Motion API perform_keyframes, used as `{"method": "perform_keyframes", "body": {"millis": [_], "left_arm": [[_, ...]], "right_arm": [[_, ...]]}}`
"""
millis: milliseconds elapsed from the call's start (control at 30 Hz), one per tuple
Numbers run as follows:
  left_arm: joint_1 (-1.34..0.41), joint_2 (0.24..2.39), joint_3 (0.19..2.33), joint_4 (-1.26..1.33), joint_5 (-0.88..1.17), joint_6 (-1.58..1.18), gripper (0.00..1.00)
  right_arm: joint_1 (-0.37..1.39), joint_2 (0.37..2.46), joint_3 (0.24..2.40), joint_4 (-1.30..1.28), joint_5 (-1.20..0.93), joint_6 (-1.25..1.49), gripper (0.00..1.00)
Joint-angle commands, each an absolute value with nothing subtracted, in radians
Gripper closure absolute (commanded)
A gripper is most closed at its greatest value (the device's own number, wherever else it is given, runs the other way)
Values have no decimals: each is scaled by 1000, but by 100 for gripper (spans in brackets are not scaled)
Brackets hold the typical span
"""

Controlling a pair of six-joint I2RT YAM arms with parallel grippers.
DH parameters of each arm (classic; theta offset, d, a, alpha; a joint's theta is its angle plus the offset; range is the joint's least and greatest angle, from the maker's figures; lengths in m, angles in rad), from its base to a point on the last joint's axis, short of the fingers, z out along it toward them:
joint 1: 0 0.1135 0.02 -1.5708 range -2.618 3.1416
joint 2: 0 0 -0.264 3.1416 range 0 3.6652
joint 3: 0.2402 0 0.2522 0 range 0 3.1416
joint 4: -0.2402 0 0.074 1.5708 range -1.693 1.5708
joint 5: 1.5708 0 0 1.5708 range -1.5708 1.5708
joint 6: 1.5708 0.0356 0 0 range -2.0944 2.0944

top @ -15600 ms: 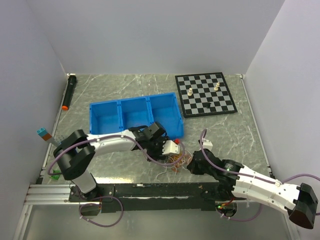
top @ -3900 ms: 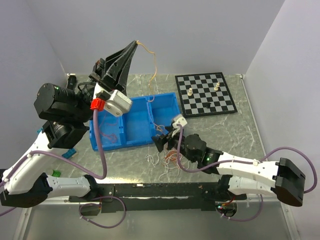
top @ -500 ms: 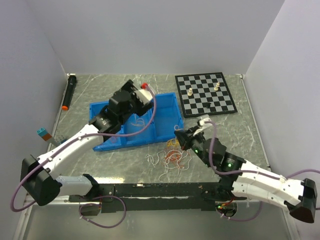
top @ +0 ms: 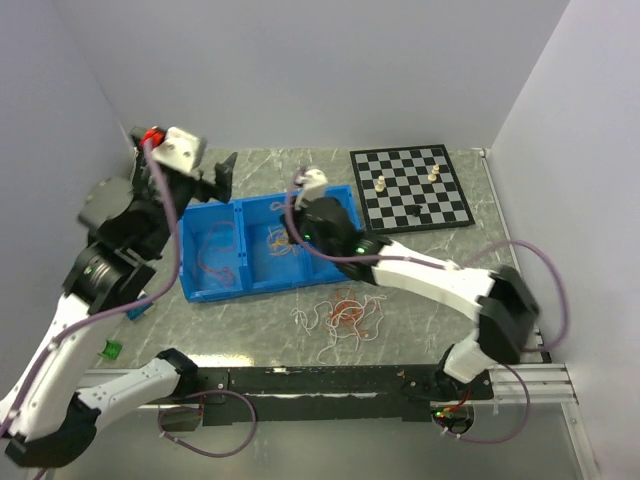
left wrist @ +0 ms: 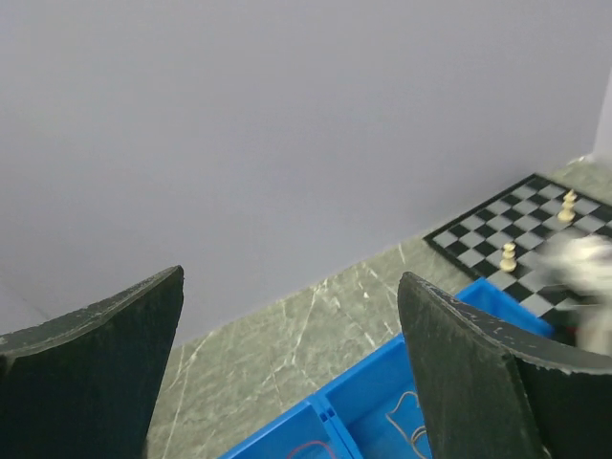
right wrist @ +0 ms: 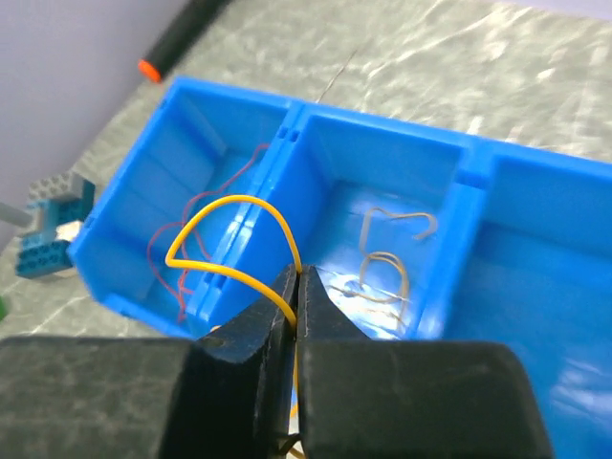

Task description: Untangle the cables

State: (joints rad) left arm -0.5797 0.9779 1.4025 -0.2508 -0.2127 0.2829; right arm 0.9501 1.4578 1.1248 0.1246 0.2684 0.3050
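Observation:
My right gripper (right wrist: 297, 273) is shut on a thin orange cable (right wrist: 225, 206) that loops up from its tips, held over the blue three-part tray (right wrist: 287, 129). In the top view that gripper (top: 288, 238) hangs above the middle compartment. Red cables (right wrist: 177, 244) lie in the tray's left compartment and pale ones (right wrist: 387, 273) in the middle one. A loose tangle of orange, red and white cables (top: 345, 315) lies on the table in front of the tray. My left gripper (top: 218, 178) is raised high at the back left, open, with nothing between its fingers (left wrist: 478, 382).
A chessboard (top: 411, 187) with a few pieces lies at the back right. A black marker with an orange tip (right wrist: 177, 38) lies by the left wall. A blue toy block (right wrist: 48, 225) sits left of the tray. Grey walls enclose three sides.
The left gripper has lifted off the cable pile and swung up to the back left, jaws wide. The right gripper has carried the orange cable from the pile to above the tray.

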Motion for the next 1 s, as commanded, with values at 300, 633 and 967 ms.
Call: {"method": "perform_keyframes", "body": {"millis": [300, 633, 967], "left_arm": [[-580, 936, 1364, -354, -118, 245, 3], [-595, 910, 1125, -472, 279, 432, 2], [-864, 1060, 838, -338, 318, 574, 1]], "right_arm": [[930, 1643, 1327, -32, 161, 339, 20], [910, 1094, 834, -66, 218, 463, 24], [911, 560, 450, -397, 278, 767, 25]]}}
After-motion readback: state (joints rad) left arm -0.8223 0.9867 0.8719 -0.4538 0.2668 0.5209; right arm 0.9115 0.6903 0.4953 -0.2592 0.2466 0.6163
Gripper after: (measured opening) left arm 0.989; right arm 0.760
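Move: The right hand, gripping the yellow cable, has the blue bin's middle compartment about 5 cm to its left, 1 cm ahead and 20 cm below; the right compartment lies roughly 7 cm right, 2 cm ahead. The white-orange tangle is some 17 cm back, 12 cm right and 24 cm below. From the open left hand, that tangle lies about 16 cm back, 25 cm right and 46 cm below, the middle compartment roughly 8 cm right, 2 cm ahead and 42 cm down. Right hand dips 8 cm, releases yellow cable, swings right and back towards tangle while left descends 30 cm. ##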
